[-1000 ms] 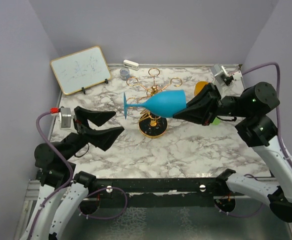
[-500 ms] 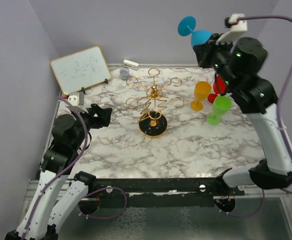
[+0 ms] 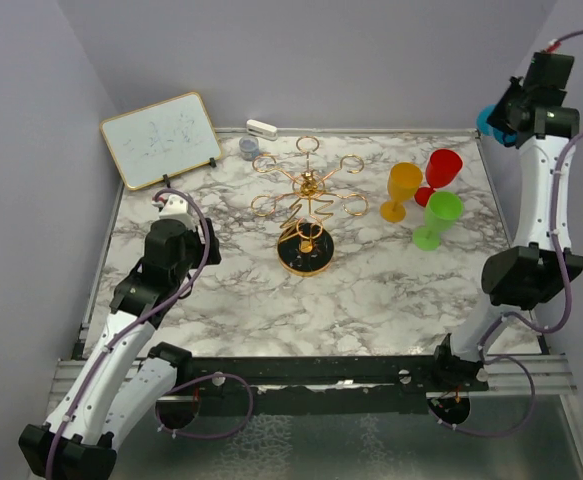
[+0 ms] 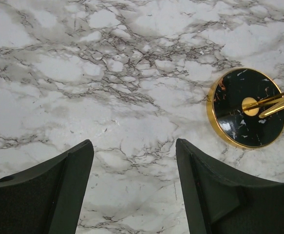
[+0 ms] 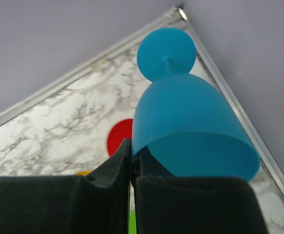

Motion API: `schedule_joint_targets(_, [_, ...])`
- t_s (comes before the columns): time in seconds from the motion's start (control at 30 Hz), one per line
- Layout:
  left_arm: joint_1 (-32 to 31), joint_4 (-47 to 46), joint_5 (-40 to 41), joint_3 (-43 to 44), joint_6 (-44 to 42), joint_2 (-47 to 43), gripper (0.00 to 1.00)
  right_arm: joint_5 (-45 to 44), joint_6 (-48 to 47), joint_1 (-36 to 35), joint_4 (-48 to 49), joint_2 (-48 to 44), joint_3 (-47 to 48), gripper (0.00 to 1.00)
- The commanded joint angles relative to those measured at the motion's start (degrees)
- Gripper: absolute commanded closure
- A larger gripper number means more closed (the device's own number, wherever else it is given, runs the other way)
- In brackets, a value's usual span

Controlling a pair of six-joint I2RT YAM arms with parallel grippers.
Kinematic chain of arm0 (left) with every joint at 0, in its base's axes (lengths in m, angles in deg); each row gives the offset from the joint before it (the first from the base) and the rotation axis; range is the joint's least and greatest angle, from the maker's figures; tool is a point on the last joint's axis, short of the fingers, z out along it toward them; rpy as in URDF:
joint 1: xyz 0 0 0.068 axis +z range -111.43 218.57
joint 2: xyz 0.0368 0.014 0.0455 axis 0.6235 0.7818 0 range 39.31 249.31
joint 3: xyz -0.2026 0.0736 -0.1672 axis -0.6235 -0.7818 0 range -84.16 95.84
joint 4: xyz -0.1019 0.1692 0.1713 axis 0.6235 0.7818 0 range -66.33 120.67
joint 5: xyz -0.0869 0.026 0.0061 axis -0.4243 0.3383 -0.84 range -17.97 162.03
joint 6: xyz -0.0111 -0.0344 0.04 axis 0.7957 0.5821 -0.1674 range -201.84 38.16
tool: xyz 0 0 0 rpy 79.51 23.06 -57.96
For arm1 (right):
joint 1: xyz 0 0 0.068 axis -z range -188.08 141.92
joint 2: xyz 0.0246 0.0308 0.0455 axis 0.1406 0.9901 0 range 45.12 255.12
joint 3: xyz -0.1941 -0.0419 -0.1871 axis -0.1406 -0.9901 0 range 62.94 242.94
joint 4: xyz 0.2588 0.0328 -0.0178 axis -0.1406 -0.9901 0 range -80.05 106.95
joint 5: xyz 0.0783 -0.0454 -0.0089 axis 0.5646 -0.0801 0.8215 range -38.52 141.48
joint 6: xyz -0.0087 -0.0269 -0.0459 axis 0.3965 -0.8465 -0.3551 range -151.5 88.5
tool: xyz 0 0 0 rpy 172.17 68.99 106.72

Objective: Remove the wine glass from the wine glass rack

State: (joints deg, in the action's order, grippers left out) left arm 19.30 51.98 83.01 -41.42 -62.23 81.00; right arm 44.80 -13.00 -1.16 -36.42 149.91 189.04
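Note:
The gold wire wine glass rack stands mid-table on its round black base, and its loops hold no glass. The base also shows in the left wrist view. My right gripper is raised high over the far right corner and is shut on the rim of a blue wine glass. In the right wrist view the fingers pinch the bowl wall of the blue glass, with its foot pointing away. My left gripper is open and empty, pointing down at bare marble left of the rack base.
An orange glass, a red glass and a green glass stand upright at the right. A whiteboard, a small grey cup and a white object sit at the back left.
My right gripper has carried the blue glass from beside the rack down and out to the far right corner. My left arm has pulled back and turned to point downward.

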Motion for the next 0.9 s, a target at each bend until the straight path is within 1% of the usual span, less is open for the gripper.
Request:
schedule_joint_targets(0.0, [-0.1,-2.1,2.5,-2.4,-0.4,-1.4,0.29,7.2,5.5,8.5,3.5,-7.2,-11.5,0.99])
schedule_joint_targets(0.13, [-0.1,-2.0,2.4,-2.2,-0.3,-0.9,0.29,5.5,7.1,9.9,4.5,-10.1,-18.2,0.99])
schedule_joint_targets(0.23, [-0.1,-0.8,1.8,-2.2,0.1,-0.2,0.29,4.1,7.7,9.9,2.9,-10.6,-21.3,0.99])
schedule_joint_targets(0.3, [-0.2,0.0,1.5,-2.5,0.5,-0.2,0.29,5.0,7.5,10.0,3.6,-11.9,-25.2,0.99])
schedule_joint_targets(0.47, [-0.2,0.6,1.6,-3.0,1.1,-0.7,0.29,8.5,7.2,10.0,9.5,-15.5,-36.9,0.99])
schedule_joint_targets(0.73, [-0.2,0.8,1.6,-3.4,1.6,-1.1,0.29,12.8,5.5,10.0,11.9,-13.9,-44.5,0.99])
schedule_joint_targets(0.87, [-0.2,0.7,1.4,-3.4,1.7,-1.1,0.29,13.1,4.9,10.0,12.1,-13.8,-45.6,0.99])
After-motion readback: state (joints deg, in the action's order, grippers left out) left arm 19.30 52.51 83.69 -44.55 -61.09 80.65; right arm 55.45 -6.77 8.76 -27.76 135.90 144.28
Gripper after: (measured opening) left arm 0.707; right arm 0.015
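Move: My right hand still holds the blue wine glass high up. The open table spot beside the others is roughly 11 cm back from this hand, straight below sideways, and 33 cm down. Around that spot, from this hand, stand the red glass some 5 cm back and 4 cm left, the green one 15 cm back and 4 cm left, and the orange one 8 cm back and 12 cm left, all about 26 cm below. From my empty left hand, the spot is about 12 cm ahead and 56 cm right. I bring the blue glass down about 17 cm with my right hand, drawing it back some 10 cm towards the open spot beside the red and green glasses. It first swings right by 6 or 7 cm, then eases back left as it sinks; the fingers tip downward nearly 20 degrees, its left side rises, and the pinch on the bowl holds. My open left hand just settles a couple of centimetres. ##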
